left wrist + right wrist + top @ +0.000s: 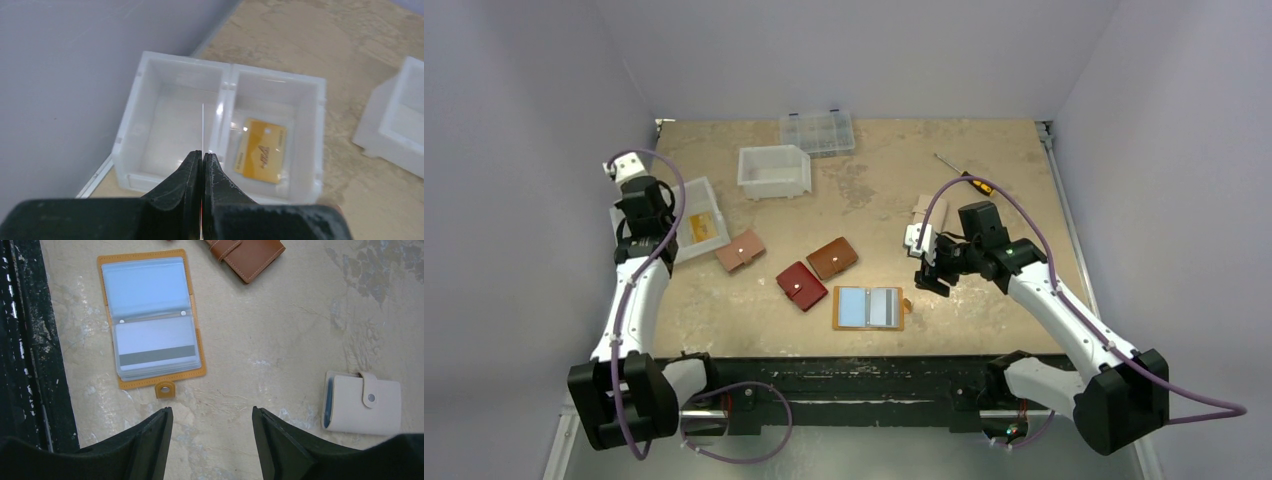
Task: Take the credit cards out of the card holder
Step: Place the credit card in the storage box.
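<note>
The mustard card holder (868, 308) (150, 320) lies open flat near the table's front edge. In its clear sleeves are a light blue card (145, 287) and a whitish card with a dark stripe (155, 347). My right gripper (929, 272) (212, 415) hovers open and empty just right of its snap tab. My left gripper (649, 210) (202, 156) is shut on a thin credit card (202, 127), seen edge-on, above the left compartment of a white two-part tray (225, 85) (699, 190). A yellow-orange card (262, 150) (704, 228) lies in the tray's right compartment.
A brown wallet (832, 257), a dark red wallet (801, 285) and a pink wallet (741, 250) lie mid-table. A beige wallet (362, 402) sits by my right gripper. Behind are a white bin (774, 170), a clear organiser box (817, 132) and a screwdriver (964, 178).
</note>
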Robot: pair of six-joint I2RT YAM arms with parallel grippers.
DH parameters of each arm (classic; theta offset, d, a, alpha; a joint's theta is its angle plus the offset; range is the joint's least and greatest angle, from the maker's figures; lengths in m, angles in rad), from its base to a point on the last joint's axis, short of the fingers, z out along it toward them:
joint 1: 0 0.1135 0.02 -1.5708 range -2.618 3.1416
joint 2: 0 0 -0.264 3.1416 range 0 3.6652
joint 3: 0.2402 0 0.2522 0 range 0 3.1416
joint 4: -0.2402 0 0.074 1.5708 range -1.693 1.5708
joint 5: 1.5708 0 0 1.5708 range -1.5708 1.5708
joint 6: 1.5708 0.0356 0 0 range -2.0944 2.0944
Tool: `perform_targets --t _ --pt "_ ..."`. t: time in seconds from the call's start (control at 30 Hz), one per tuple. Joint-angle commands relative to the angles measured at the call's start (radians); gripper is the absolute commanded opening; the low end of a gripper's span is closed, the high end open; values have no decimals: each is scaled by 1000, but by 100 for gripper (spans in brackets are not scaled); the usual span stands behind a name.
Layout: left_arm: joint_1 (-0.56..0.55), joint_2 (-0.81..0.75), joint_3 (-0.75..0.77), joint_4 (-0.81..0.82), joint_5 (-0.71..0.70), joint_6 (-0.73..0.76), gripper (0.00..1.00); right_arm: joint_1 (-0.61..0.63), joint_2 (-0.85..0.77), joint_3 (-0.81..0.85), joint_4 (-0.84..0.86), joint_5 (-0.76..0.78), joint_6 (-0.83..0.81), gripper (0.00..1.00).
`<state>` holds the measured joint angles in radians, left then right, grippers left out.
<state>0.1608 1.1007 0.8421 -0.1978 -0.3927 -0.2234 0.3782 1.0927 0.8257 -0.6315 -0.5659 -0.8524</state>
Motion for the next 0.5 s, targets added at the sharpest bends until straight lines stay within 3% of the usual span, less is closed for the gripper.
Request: perform_targets --t 0.0,0.27,0.47 --pt "112 33 -40 119 7 5 0 -6 5 -6 15 -3 0 67" --pt "179 123 -61 182 70 4 0 -6 32 -5 10 -1 -7 68" --pt "197 172 -76 245 43 -20 0 -6 47 -5 -1 -14 -22 68"
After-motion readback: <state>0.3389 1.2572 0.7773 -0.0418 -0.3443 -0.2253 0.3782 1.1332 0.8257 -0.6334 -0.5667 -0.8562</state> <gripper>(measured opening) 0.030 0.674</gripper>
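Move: The left hand, holding the credit card edge-on, is above the near side of the storage box. The box's empty left compartment has its middle about 6 cm ahead, 7 cm to the left and 17 cm below. The yellow card in the right compartment lies some 8 cm ahead and 7 cm to the right, and the salmon card holder about 1 cm ahead and 19 cm to the right. From the right hand, the empty compartment is roughly 16 cm ahead and 75 cm to the left, well below. Still pinching the credit card between its shut fingertips, the left hand swings about 6 cm to the left, quickly at first, towards the empty left compartment of the storage box. It sinks some 5 cm all the while, the last stretch almost straight down, and the wrist turns slightly counter-clockwise. ##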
